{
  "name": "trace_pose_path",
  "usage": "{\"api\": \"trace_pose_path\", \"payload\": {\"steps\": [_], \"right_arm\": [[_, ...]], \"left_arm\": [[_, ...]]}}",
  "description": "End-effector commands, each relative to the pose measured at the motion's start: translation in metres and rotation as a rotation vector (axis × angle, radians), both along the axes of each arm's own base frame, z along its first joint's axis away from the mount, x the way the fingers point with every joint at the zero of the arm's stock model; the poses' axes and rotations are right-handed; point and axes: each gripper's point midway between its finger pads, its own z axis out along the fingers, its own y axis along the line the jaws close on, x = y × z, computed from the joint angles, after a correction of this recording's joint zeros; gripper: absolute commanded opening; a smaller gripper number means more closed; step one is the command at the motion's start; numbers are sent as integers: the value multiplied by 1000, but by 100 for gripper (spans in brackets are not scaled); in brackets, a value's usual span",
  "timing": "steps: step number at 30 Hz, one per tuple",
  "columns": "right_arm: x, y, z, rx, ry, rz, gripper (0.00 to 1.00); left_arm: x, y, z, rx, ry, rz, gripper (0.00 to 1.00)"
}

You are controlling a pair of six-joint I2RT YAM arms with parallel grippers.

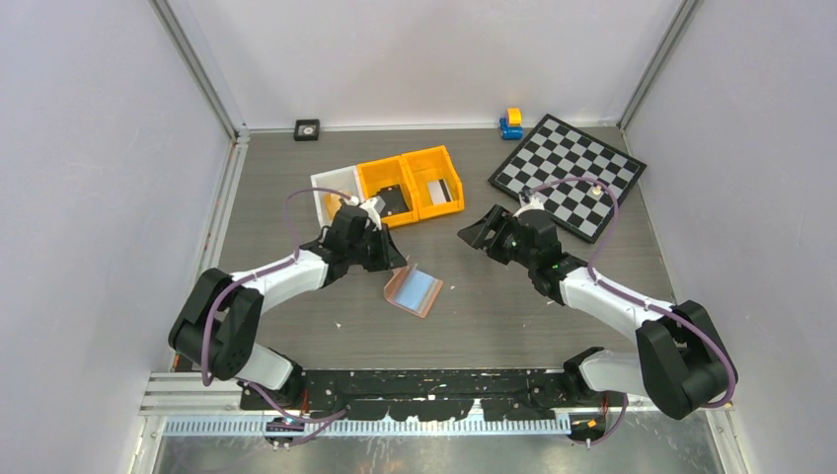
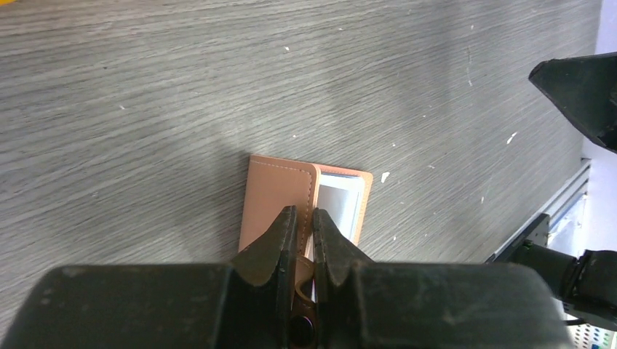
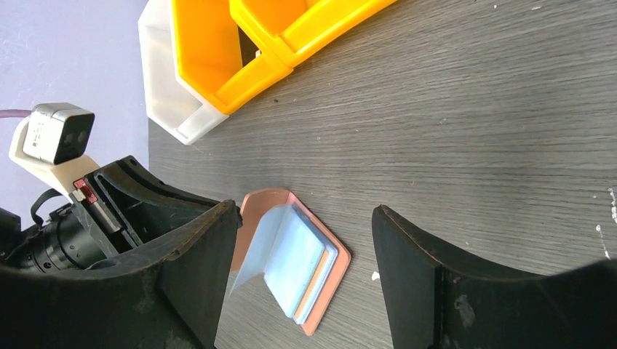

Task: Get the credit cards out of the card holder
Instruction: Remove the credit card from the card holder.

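Observation:
The tan-pink card holder [image 1: 399,292] lies open at mid-table, one cover flat and the other lifted. My left gripper [image 1: 393,265] is shut on the lifted cover's edge by the snap tab, seen close up in the left wrist view on the card holder [image 2: 273,196] under that gripper [image 2: 304,218]. Pale credit cards [image 3: 298,262] sit stacked in the clear pockets, with an orange edge showing; a clear sleeve stands up beside them. My right gripper [image 1: 479,232] hovers open to the right of the holder, its jaws wide with nothing between them, the card holder [image 3: 331,280] framed below the gripper [image 3: 305,211].
Two orange bins [image 1: 410,188] and a white bin [image 1: 334,193] stand behind the holder; one orange bin holds a black item [image 1: 393,200]. A chessboard [image 1: 568,173] lies at the back right, with a yellow-blue toy [image 1: 510,122] and a small black square [image 1: 307,129] by the back wall.

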Motion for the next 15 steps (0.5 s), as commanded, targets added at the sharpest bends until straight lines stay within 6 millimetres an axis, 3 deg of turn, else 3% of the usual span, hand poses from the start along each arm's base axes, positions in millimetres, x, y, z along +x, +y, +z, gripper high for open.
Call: {"api": "trace_pose_path", "payload": {"steps": [1, 3, 5, 10, 15], "right_arm": [[3, 3, 8, 17, -40, 15, 72], [1, 3, 4, 13, -27, 23, 72], [-2, 3, -4, -13, -3, 35, 73], [-8, -1, -16, -52, 38, 33, 73], [-10, 0, -15, -70, 35, 37, 72]], "left_arm": [[-5, 18, -9, 136, -5, -30, 3], [-7, 29, -10, 193, -3, -9, 6], [-9, 32, -8, 193, -9, 4, 16], [-18, 37, -1, 178, -25, 8, 62], [-35, 51, -3, 213, -28, 1, 80]]}}
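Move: The left fingers already pinch the card holder's cover by its snap strap; the holder's middle lies about 5 cm back, 2 cm right and 5 cm below that hand. From the same hand, the middle orange bin is some 17 cm ahead and 3 cm left, the right orange bin about 18 cm ahead and 6 cm right. From the open right hand, the holder is roughly 10 cm back, 11 cm left and 10 cm below. The left hand draws the pinched cover strap to its left, away from the card pages, at nearly constant height and rolling its left side up about 10 degrees, then opens its fingers wide while carrying on left and easing back, about 4 cm in all. The right hand, fingers staying open and touching nothing, sinks about 2 cm and eases back slightly towards the card holder. ##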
